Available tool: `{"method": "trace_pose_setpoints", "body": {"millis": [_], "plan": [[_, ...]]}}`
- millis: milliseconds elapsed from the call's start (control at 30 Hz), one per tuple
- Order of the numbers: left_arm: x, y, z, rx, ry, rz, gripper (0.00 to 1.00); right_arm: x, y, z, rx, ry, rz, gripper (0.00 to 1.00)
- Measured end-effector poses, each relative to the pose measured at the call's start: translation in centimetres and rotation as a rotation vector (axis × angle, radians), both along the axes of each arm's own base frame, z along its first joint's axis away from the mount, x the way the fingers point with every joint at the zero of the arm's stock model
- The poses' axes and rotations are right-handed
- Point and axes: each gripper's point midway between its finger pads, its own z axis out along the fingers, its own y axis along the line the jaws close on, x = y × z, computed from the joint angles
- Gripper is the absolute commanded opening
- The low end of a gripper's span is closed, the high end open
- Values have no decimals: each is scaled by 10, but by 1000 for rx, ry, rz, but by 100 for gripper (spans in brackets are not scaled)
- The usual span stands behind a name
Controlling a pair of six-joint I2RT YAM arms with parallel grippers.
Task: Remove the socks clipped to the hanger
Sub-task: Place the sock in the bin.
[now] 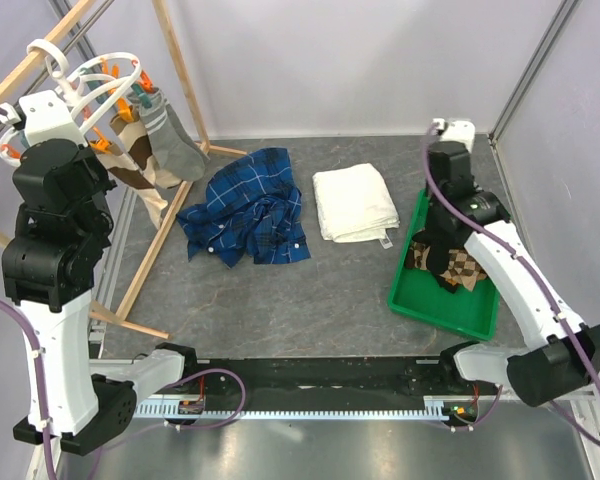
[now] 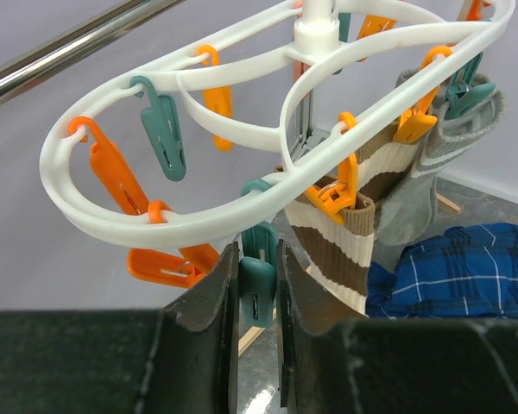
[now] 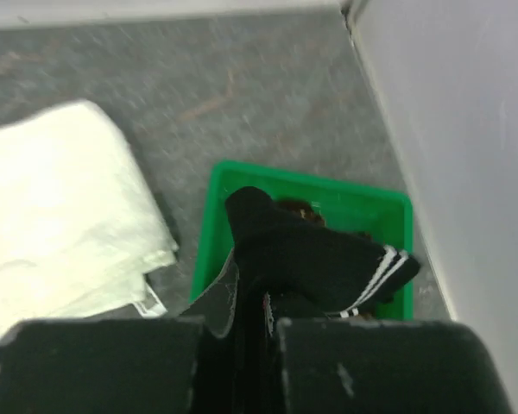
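The white round hanger (image 2: 198,226) hangs from the rack with orange and teal clothespins. A brown-and-cream striped sock (image 2: 345,250) and a grey sock (image 2: 410,203) stay clipped on its far side. My left gripper (image 2: 257,259) is shut on a dangling teal clothespin (image 2: 259,293) at the near rim; no sock shows in that pin. My right gripper (image 3: 252,293) is shut on a black sock (image 3: 311,250) with white cuff stripes, held above the green tray (image 3: 242,185). A brown checkered sock (image 1: 467,268) lies in the tray (image 1: 440,305).
A blue plaid shirt (image 1: 248,205) lies crumpled on the grey table, with a folded white towel (image 1: 355,203) to its right. Wooden rack poles (image 1: 160,225) slant along the left side. A metal bar (image 2: 60,56) runs above the hanger. A wall stands close beside the tray.
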Motion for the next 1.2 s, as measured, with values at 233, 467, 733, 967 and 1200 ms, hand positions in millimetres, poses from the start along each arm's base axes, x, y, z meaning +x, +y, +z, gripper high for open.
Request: {"method": "trace_pose_setpoints", "body": {"millis": [233, 467, 733, 967, 1200], "plan": [[-1, 0, 1, -2, -10, 0, 14, -9, -72, -136, 168, 264, -147, 15], [3, 0, -8, 1, 3, 2, 16, -34, -61, -242, 266, 533, -179, 52], [5, 0, -12, 5, 15, 8, 18, -1, -59, -132, 318, 270, -154, 74], [3, 0, -10, 3, 6, 7, 21, 21, -7, -39, 380, 56, 80, 70], [-5, 2, -6, -2, -21, 9, 23, 3, 178, 26, 489, -144, 658, 70]]}}
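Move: The right hand, already holding the black sock, hovers over the green bin, whose middle is about 28 cm below it, 3 cm back and 7 cm to its right. Down on the table, the white towel lies some 9 cm ahead and 14 cm left of this hand, and the plaid shirt about 9 cm ahead and 38 cm left. From the left hand at the hanger, the bin is roughly 70 cm right, 10 cm ahead and 47 cm below. Right hand dips about 24 cm to the bin, opens wide to release the sock, climbs back and swings left. ##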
